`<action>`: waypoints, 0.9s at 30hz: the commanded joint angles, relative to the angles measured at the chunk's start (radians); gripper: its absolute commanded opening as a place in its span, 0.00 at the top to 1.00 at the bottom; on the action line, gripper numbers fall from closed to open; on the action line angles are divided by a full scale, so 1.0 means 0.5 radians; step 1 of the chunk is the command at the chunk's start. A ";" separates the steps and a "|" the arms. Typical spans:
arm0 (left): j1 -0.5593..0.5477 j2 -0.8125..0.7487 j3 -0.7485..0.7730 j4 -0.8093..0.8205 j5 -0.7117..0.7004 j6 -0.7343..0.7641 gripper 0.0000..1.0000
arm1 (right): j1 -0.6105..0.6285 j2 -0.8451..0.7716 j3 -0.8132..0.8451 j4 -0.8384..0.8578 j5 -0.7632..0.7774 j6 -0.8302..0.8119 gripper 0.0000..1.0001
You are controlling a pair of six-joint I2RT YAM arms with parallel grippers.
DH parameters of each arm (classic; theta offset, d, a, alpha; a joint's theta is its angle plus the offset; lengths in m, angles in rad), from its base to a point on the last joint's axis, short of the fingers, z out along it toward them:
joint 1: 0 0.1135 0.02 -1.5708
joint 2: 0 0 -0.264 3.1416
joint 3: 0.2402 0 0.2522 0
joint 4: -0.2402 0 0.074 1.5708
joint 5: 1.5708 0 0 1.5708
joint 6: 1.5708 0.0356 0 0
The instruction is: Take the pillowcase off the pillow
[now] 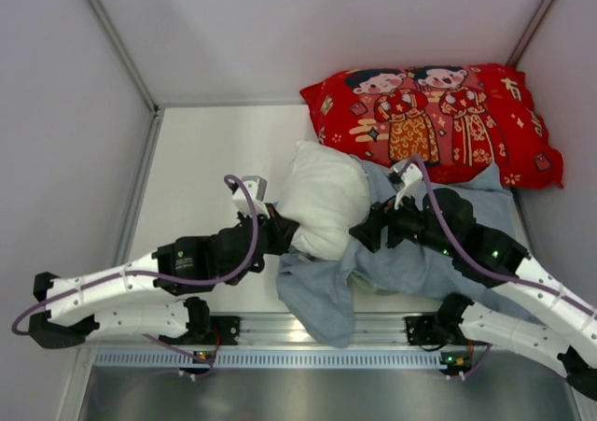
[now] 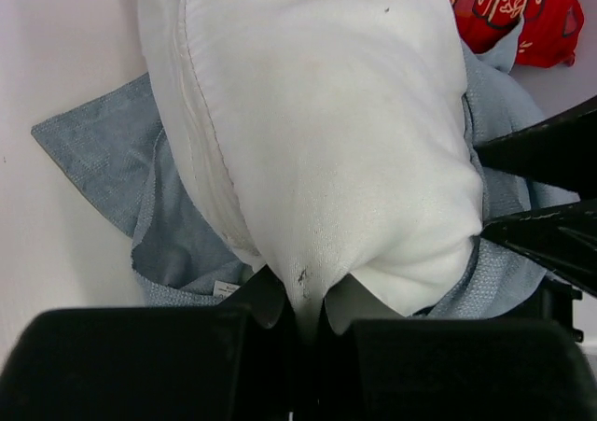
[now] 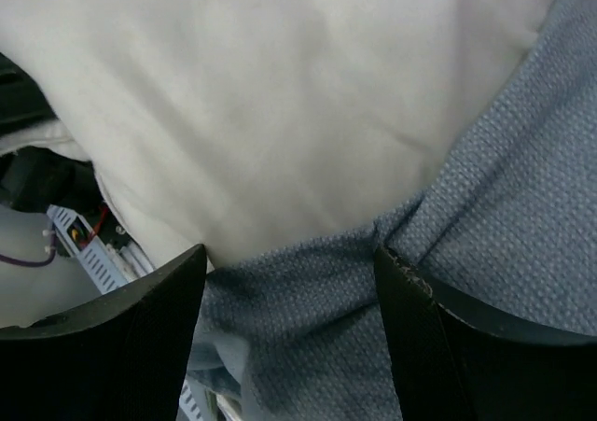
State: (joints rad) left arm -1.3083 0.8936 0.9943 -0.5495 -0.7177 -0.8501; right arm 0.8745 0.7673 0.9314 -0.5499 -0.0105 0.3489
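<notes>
The plain white pillow (image 1: pixel 324 202) lies mid-table, mostly out of the blue-grey pillowcase (image 1: pixel 322 295), which is bunched round its near and right side and hangs over the front rail. My left gripper (image 1: pixel 280 232) is shut on the pillow's near corner (image 2: pixel 306 286); the pillow (image 2: pixel 326 122) fills the left wrist view with the pillowcase (image 2: pixel 182 244) beneath. My right gripper (image 1: pixel 368 234) is open at the pillow's right side, its jaws spread wide over a fold of the pillowcase (image 3: pixel 308 309) just below the pillow (image 3: pixel 270 94).
A red pillow printed with two cartoon figures (image 1: pixel 438 122) lies at the back right, touching the pillowcase's far edge. White walls close in the left, back and right. The metal rail (image 1: pixel 280 332) runs along the near edge.
</notes>
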 commanded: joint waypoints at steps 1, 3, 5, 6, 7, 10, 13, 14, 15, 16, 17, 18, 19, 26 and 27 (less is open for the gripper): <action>0.015 -0.063 0.125 0.087 -0.215 0.059 1.00 | 0.036 0.008 -0.065 -0.189 0.079 0.060 0.31; 0.015 -0.106 0.134 0.084 -0.230 0.074 1.00 | 0.040 0.027 -0.044 -0.222 0.107 0.048 0.34; 0.015 -0.167 0.153 0.026 -0.273 0.071 1.00 | 0.049 0.027 -0.022 -0.219 0.110 0.051 0.34; 0.015 -0.189 0.162 0.004 -0.289 0.068 1.00 | 0.049 0.024 -0.022 -0.201 0.107 0.048 0.34; 0.015 -0.216 0.168 -0.008 -0.304 0.065 1.00 | 0.049 0.027 -0.022 -0.189 0.080 0.051 0.34; 0.015 -0.305 0.150 -0.009 -0.301 0.065 1.00 | 0.055 0.082 -0.031 -0.109 -0.012 0.063 0.35; 0.012 -0.318 0.147 -0.012 -0.289 0.065 1.00 | 0.113 0.186 -0.040 0.044 -0.169 0.103 0.37; 0.015 -0.318 0.144 -0.009 -0.274 0.065 1.00 | 0.144 0.217 -0.037 0.075 -0.166 0.115 0.44; 0.015 -0.318 0.144 -0.009 -0.270 0.062 1.00 | 0.171 0.251 -0.019 0.105 -0.145 0.121 0.49; 0.015 -0.321 0.144 -0.012 -0.267 0.062 1.00 | 0.202 0.324 -0.004 0.133 -0.117 0.128 0.55; 0.015 -0.330 0.147 -0.018 -0.264 0.062 1.00 | 0.260 0.361 0.012 0.136 -0.038 0.131 0.67; 0.015 -0.342 0.150 -0.042 -0.270 0.053 1.00 | 0.288 0.398 0.024 0.146 -0.001 0.131 0.74; 0.015 -0.385 0.156 -0.057 -0.279 0.047 1.00 | 0.312 0.459 0.036 0.149 0.012 0.134 0.82; 0.012 -0.801 0.223 -0.247 -0.384 0.053 1.00 | 0.389 0.576 -0.135 0.198 0.401 0.241 1.00; 0.015 -0.866 0.272 -0.287 -0.408 0.059 1.00 | 0.389 0.582 -0.199 0.198 0.447 0.259 1.00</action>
State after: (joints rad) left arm -1.3094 0.6048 1.0016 -0.7795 -0.7681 -0.8310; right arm 1.0599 1.0332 0.9081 -0.3790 0.0734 0.4484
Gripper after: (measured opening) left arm 0.072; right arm 0.006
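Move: The grey-blue pillowcase hem is almost under the open right fingers, about 1 cm to their left, level with them fore and aft, and 4 cm down. From the right hand, the white pillow's middle is about 8 cm left and 5 cm ahead, while the red cushion's middle lies some 22 cm ahead and 16 cm right. The left hand already grips a pillow corner; from it the same hem is roughly 14 cm right, level fore and aft, and 5 cm lower. The right fingertips close from wide open to shut, pinching the pillowcase hem beside the white pillow; that hand first dips, then follows about 7 cm to the left, ending some 5 cm lower. Meanwhile the left hand keeps its hold on the pillow corner and draws it about 8 cm left, rising a little, mostly late on. ##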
